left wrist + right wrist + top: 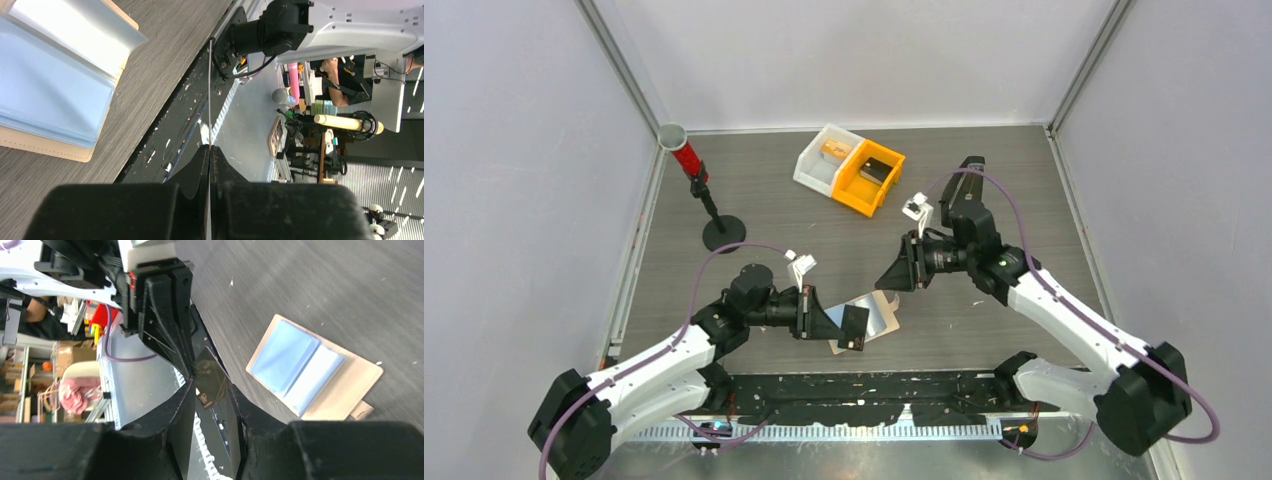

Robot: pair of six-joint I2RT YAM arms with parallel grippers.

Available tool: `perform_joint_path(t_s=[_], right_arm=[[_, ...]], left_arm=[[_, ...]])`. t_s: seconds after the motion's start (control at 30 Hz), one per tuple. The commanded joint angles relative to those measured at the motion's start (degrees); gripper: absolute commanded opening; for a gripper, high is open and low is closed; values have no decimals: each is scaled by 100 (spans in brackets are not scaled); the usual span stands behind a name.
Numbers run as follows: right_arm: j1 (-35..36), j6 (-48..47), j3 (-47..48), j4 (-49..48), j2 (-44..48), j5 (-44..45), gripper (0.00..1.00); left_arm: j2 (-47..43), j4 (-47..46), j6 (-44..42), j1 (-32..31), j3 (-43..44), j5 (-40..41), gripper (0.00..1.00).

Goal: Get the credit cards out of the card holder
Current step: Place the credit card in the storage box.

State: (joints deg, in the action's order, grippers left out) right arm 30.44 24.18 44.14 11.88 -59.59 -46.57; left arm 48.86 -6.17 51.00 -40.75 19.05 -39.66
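The tan card holder (888,303) lies open on the table between the arms, showing light blue and pale panels. It also shows in the left wrist view (47,148) and the right wrist view (350,385). I cannot tell whether those panels are cards or sleeves. My left gripper (840,325) is shut on a thin dark card (856,322) and holds it well above the holder's near-left edge. The card is edge-on in the left wrist view (210,90). It shows as black with gold lines in the right wrist view (207,371). My right gripper (896,270) is open and empty, above and behind the holder.
A white bin (822,165) and an orange bin (864,185) stand side by side at the back, each with something inside. A red and grey cylinder (686,158) stands on a black stand (723,233) at the back left. The black rail (864,385) runs along the near edge.
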Motion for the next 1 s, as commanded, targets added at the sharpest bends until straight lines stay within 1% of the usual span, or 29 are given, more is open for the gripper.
perform_joint_path(t_s=[0.0,0.1,0.2,0.37,0.5,0.83,0.97], right_arm=[[291,-562,377,333,-657,-482,36],[731,-721,495,276,-1010,-481,37],[1004,-741,548,65,-1321,-523,37],[1050,-854,529,-66,-1693,-719,38],[1069,-961,515,-90,-1813,-750,38],[1061,-883,763,-65,-1671,-630,38],[1061,-1070,861,176,-1726,-539,41]], left_arm=[[8,18,-222,-6,203,-468,0],[63,-85,-185,-3,207,-601,0],[71,-124,-170,-3,197,-686,0],[77,-121,-194,-6,211,-777,0],[118,-113,-211,-3,237,-798,0],[275,-68,-284,-3,227,-805,0],[262,-45,-300,-3,247,-812,0]])
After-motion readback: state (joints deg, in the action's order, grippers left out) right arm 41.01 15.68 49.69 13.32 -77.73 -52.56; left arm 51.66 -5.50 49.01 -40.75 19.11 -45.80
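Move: The black credit card, upright in the left gripper, has its middle about 2 cm to the right of the left hand point, 1 cm ahead and 1 cm below. From the open right hand that same card lies roughly 8 cm back, 5 cm to the left and 7 cm down. Under it on the table is the card holder, some 11 cm back from the right hand, 2 cm to its left and 20 cm below. The credit card stays pinched in the shut left fingers while that hand draws back about 1.5 cm. Towards it comes the right hand, down some 6 cm, back and to the left about 4 cm each, swinging roughly 20 degrees counter-clockwise with its fingers kept open; it then hovers close to the card's far end and finally rises about 1 cm while edging farther left. ##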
